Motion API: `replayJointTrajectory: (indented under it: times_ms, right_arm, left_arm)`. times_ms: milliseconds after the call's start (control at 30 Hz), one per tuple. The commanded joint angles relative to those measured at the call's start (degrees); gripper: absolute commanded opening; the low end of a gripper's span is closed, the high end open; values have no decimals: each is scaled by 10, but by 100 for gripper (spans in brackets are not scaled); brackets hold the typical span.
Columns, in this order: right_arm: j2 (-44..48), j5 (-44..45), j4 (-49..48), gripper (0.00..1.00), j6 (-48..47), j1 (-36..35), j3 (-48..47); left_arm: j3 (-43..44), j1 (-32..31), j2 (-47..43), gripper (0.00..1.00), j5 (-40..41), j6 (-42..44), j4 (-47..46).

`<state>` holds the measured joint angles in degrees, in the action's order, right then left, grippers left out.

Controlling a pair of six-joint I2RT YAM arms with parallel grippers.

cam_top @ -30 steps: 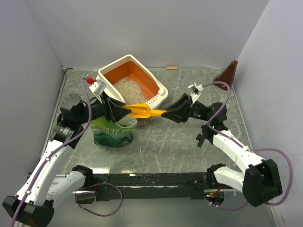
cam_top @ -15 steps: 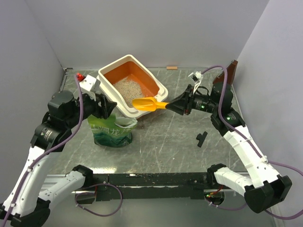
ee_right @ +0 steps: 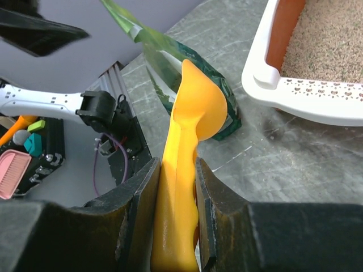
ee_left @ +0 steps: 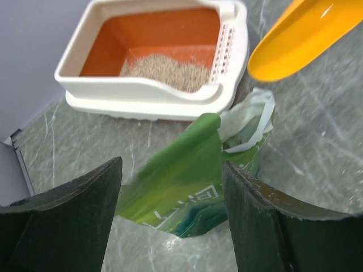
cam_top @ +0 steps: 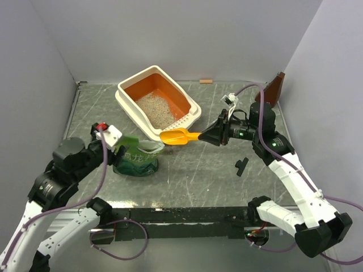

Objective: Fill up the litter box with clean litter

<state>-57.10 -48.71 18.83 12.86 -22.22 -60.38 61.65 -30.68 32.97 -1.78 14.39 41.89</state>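
Note:
The litter box [cam_top: 129, 105], cream outside and orange inside, sits at the back left with a heap of clean litter [cam_top: 154, 107] in it. In front of it stands a crinkled green bag [cam_top: 136, 160]. My right gripper [cam_top: 211, 136] is shut on the handle of a yellow scoop [cam_top: 174, 136], whose bowl hangs between the bag's mouth and the box's slotted end. The right wrist view shows the handle pinched in that gripper [ee_right: 177, 164]. My left gripper [ee_left: 171, 164] is open, right at the bag [ee_left: 187, 181], with the box [ee_left: 142, 88] beyond it.
A small black part [cam_top: 242, 165] lies on the table right of centre. A brown block [cam_top: 276, 86] leans in the back right corner, and a small wooden piece [cam_top: 206, 81] lies by the back wall. Grey walls close in three sides.
My left gripper has opened, come away from the scoop and moved left to the bag's edge. The scoop has barely moved, staying by the box's edge beside the bag.

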Motion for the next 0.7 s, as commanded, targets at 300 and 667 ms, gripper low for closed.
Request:
replayJointTrajectory:
  times_ms: [300,667]
  right_arm:
    - [58,-25,-4,0,-20,-7,7]
    - [27,-22,46,0,-29,-27,-28]
  left_arm:
    - [-10,-45,85,76,89,89,20]
    - [-23,-53,105,12,83,79,61]
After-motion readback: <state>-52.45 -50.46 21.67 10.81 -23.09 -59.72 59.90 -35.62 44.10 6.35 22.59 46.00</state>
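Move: Just ahead of and below the left hand, about 3 cm forward, 1 cm to its right and 7 cm down, is the bag's left rim, a green flap. The bag mouth opens roughly 11 cm to that hand's right and 11 cm down; the litter box is some 22 cm ahead, 12 cm right and 22 cm lower, and the scoop about 23 cm right, nearly level. From the right hand the mouth lies about 22 cm left, 2 cm back, 11 cm down. Sinking about 7 cm and easing 3 cm forward, the open left hand comes down over the bag's rim, rolling its left side up and tipping down, some 20 degrees in all; near the end the fingers close on the green flap. The right hand keeps its grip on the scoop and draws back about 2.5 cm, rising slightly, then settling part way. ##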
